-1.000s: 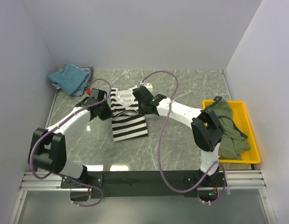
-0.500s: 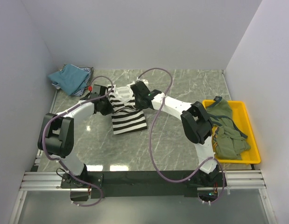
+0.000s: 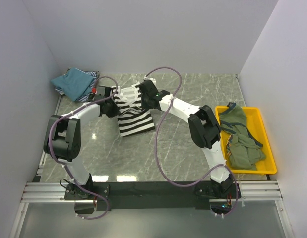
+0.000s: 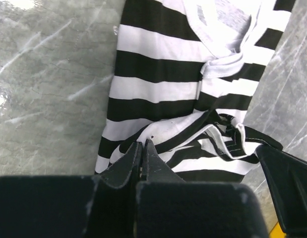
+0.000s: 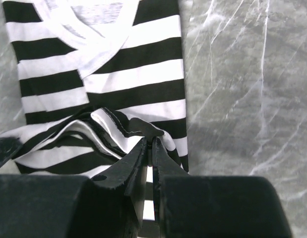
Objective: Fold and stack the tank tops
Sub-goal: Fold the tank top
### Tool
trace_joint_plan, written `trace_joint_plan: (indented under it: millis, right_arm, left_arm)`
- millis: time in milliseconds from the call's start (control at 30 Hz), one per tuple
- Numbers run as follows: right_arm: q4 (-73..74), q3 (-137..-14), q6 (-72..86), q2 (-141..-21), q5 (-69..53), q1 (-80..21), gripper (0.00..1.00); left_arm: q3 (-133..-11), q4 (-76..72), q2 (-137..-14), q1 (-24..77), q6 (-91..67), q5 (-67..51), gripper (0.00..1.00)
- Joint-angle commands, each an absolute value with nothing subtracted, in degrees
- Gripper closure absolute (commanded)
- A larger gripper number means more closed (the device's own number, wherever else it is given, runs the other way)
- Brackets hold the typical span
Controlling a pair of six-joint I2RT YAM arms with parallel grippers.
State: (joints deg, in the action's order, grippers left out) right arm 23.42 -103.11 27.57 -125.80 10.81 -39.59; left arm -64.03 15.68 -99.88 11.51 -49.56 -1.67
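Observation:
The black-and-white striped tank top lies on the marble table, its middle bunched and lifted between my two grippers. My left gripper is shut on a fold at the top's left edge. My right gripper pinches a dark hem corner of the same top, its jaws a thin slit apart. The teal-blue tank top lies at the back left over the fine blue-and-white striped one. The olive-green tank top is heaped in the tray.
A yellow plastic tray sits at the right edge of the table. Grey walls close in on the left, back and right. Purple cables loop from both arms over the table's middle.
Both grippers have moved toward the back left of the table, dragging the striped top with them. The right jaws have parted slightly.

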Motion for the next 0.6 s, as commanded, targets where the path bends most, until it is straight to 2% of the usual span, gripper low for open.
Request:
trace_joint_plan:
  millis: [0,100,200,233,333,433,567]
  right_arm:
    - [20.04,-104.94,27.07,-126.65,10.02,-38.94,0.86]
    - [19.42,-106.78,26.63,-128.05,8.53,-38.50,0.76]
    - [18.64,-108.10,26.19,-128.58,7.03,-38.06,0.68]
    - [18.02,-108.11,26.02,-127.80,6.34,-37.97,0.63]
    - [16.96,-108.89,24.97,-126.13,6.50,-37.53,0.55]
    - [18.36,-111.96,24.17,-125.42,6.59,-36.74,0.52]
    - [19.52,-111.90,23.73,-123.23,7.12,-36.21,0.51]
  left_arm:
    - [-66.36,13.19,-100.37,10.38,-50.80,-2.37,0.99]
    - [-66.53,12.22,-101.51,9.49,-51.24,-3.07,0.98]
    - [-66.09,9.76,-101.17,8.62,-51.50,-4.04,0.84]
    - [-66.27,9.58,-100.81,8.35,-51.59,-3.87,0.74]
    - [-66.36,7.91,-98.88,7.21,-51.68,-4.22,0.57]
    - [-67.67,7.64,-96.95,6.15,-51.24,-4.48,0.50]
    - [-68.38,8.61,-93.35,6.15,-50.71,-4.57,0.52]
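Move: Both hands hold the near edge of the striped tank top, folded up over its body, by its two corners. The tank top's middle lies about 8 cm to the right of the left hand, level with it and some 2 cm below; its neckline is roughly 9 cm ahead and 5 cm right, the stack with the blue tank top some 16 cm ahead and 20 cm left. From the right hand the tank top's middle is about 6 cm left and 2 cm back, its neckline 7 cm ahead and 8 cm left. Both hands ease forward while sinking slightly, the right about 1.5 cm and the left only a touch, laying the pinched corners down on the tank top's body, and their fingers open to about half and let go. They then rise clear and keep going forward, ending some 3 to 4 cm farther out and as much higher; the left hand also swings about 3 cm left off the side of the tank top, while the right goes up past its right corner with only a slight drift left, fingers tilting up about 5 degrees. ##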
